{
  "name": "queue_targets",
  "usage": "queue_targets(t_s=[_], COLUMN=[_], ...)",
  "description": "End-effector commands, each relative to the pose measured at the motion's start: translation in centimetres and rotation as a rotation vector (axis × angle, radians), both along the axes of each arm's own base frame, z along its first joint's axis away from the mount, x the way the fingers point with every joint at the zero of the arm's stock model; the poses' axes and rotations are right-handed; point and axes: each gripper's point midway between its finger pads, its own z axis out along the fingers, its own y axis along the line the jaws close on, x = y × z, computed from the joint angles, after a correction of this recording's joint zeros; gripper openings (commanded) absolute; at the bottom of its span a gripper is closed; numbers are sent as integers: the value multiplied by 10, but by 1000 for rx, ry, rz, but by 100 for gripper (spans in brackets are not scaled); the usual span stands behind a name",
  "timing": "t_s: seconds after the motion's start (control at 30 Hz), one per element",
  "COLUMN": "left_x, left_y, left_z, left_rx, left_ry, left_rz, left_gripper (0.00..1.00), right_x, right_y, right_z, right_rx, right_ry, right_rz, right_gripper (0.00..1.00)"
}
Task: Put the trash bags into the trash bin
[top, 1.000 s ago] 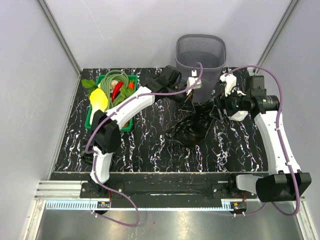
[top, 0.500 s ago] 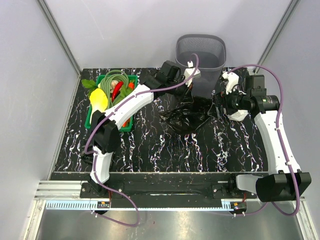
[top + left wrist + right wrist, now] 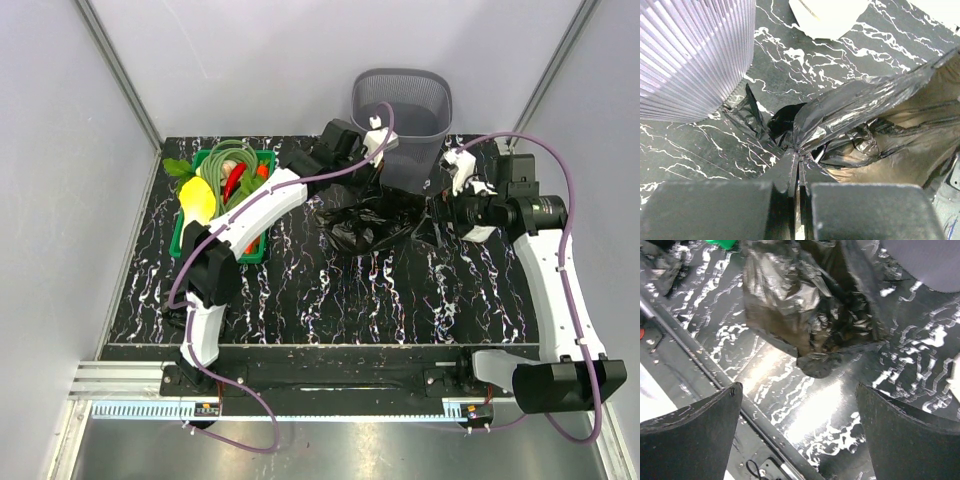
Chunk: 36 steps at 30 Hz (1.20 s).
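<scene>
The grey mesh trash bin stands at the back of the black marble table; its ribbed wall fills the upper left of the left wrist view. One crumpled black trash bag hangs and drags beside the bin's base. My left gripper is shut on a pinched fold of it, and the glossy film spreads away to the right. My right gripper stands wide open to the right of the bag, nothing between its fingers. The bag lies ahead of it, apart.
A green crate of vegetables sits at the table's left back. The bin's wall is close behind and to the left of the right gripper. White enclosure walls surround the table, and a metal rail runs along its near edge.
My left gripper has risen and pulled the bag back and left, up against the bin. My right gripper has opened fully and drawn slightly right, away from the bag.
</scene>
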Motion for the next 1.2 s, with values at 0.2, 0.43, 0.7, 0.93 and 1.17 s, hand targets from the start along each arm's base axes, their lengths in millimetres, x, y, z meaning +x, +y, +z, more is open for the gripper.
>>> queue_targets(t_s=[0.2, 0.43, 0.7, 0.93, 1.17], left_x=[17, 15, 21, 23, 18], left_y=[-2, -4, 2, 0, -3], left_z=[70, 66, 55, 55, 52], left_rx=[-113, -128, -94, -87, -80], left_ry=[-115, -57, -61, -71, -69], left_rz=[72, 102, 175, 203, 191], left_gripper=[0, 0, 0, 0, 0], right_x=[-40, -12, 20, 39, 54], right_y=[49, 69, 82, 75, 69], right_z=[-38, -53, -38, -32, -44], right_rx=[72, 134, 228, 215, 193], right_ry=[87, 49, 61, 54, 64], right_rz=[247, 209, 120, -3, -78], right_gripper=[97, 98, 98, 99, 93])
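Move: The black trash bag hangs bunched from the left fingers. Its middle is about 11 cm to the right hand's left, 1 cm ahead and 9 cm below. From the same hand, the trash bin is some 18 cm ahead, 5 cm left and 12 cm lower; the white sack is about 13 cm right, 3 cm ahead and 20 cm down. From the left hand, the bag's middle lies some 8 cm back, 1 cm left and 8 cm below. The black bag's loose edge is what the open right hand goes for: it dips about 7 cm down while swinging left and back, then pushes forward some 7 cm, bringing its wide-open fingers around the film without closing. The left hand keeps its pinch on the bag, raises it about 3 cm, then eases slightly forward, turning some 10 degrees counter-clockwise. ##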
